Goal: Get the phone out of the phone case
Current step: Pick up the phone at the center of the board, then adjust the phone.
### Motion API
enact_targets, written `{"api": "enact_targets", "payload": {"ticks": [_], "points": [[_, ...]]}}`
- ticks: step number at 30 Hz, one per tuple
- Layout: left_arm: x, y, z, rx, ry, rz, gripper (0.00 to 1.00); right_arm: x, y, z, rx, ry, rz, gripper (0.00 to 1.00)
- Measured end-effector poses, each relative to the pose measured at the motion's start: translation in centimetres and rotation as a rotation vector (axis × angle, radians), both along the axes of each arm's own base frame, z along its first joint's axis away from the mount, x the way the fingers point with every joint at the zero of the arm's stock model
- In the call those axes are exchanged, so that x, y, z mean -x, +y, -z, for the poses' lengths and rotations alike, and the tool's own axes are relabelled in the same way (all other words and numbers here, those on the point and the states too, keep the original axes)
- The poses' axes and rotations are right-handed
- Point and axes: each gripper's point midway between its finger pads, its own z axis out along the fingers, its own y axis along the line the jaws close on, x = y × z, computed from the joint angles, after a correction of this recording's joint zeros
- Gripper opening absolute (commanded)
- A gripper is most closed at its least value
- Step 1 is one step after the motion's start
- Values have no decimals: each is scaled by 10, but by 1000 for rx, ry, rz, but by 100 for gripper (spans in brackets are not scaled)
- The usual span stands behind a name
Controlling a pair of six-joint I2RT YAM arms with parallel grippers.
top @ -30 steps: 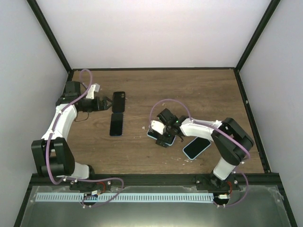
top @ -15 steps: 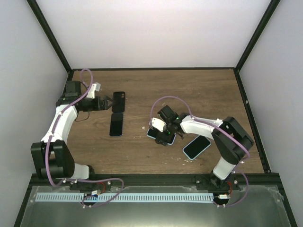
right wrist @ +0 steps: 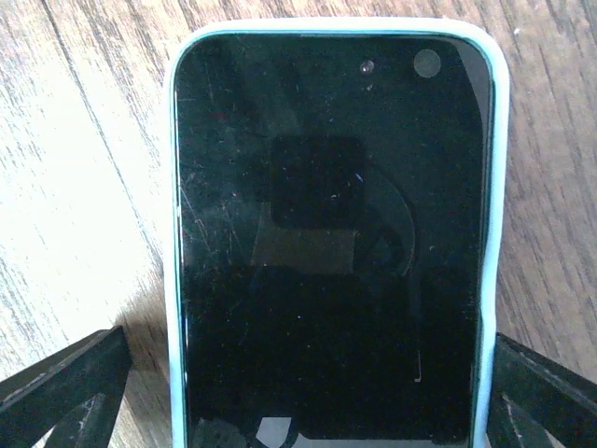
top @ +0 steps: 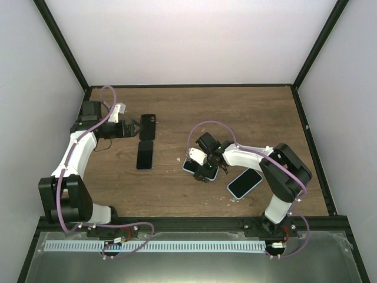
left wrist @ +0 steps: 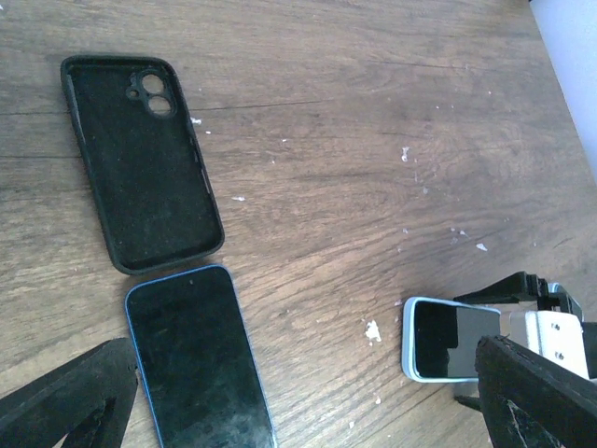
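A phone [right wrist: 331, 233] with a dark screen lies face up in a light blue phone case [right wrist: 172, 280] on the wooden table. My right gripper [right wrist: 308, 392] is open just above it, one finger on each long side. In the top view that gripper [top: 202, 165] covers most of the cased phone [top: 189, 167]. My left gripper [top: 134, 129] is open at the table's left, next to an empty black case [left wrist: 140, 163] and a bare blue-edged phone [left wrist: 196, 359]. Nothing is between its fingers [left wrist: 65, 401].
A second phone in a light blue case [top: 244, 184] lies to the right of my right gripper. The bare phone [top: 145, 154] and the black case [top: 147, 127] sit left of centre. Black frame posts and white walls bound the table [top: 235, 112].
My right arm has shifted slightly over the cased phone. My left gripper has edged a little toward the black case. Both stay open.
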Motion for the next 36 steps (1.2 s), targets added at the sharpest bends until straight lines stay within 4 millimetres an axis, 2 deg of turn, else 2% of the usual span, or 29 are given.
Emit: {"api": "enact_targets", "payload": {"ticks": [2,5,8,13,17,21,27,31,36], "points": [[0,0,1,0,2,0,100,1,1,1,-6,8,-3,98],[0,0,1,0,0,0,100,1,3,1,-16,20,-12,89],[0,0,1,0,-1,1,100,-1,5,1,-21,16,-11,84],[0,-4,1,-1,-5,12,95,-3,6,-1,-20,8,-6,75],[2,-14,0,4,-6,39,92,-15,11,-11,-29,-34,7,71],[8,-33,3,14,2,88,89,-40,27,-39,-81,-125,22,69],[25,-69,1,97,36,184,85,-79,57,-101,-207,-271,53,69],[33,-89,-7,175,51,236,81,-93,71,-140,-286,-335,72,69],[35,-105,-23,274,58,268,75,-98,83,-173,-361,-368,80,69]]}}
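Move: The phone in its pale blue case lies flat between my open right fingers, its middle roughly 3 cm to the left, 1 cm ahead and barely below the fingertips. From that hand, a bare phone lies about 29 cm left and 8 cm ahead, and another blue-cased phone 14 cm right and 5 cm back. From my left hand, the center phone is some 30 cm right, 9 cm back and 17 cm down. I close my right fingers across the case's long sides to pinch the phone, then lift it about 17 cm while carrying it forward and left, the fingers swinging outward by some 30 degrees. My empty left hand heads right and slightly back to meet the phone, about 10 cm, rising a little at the end, turning clockwise and narrowing its fingers partway. ##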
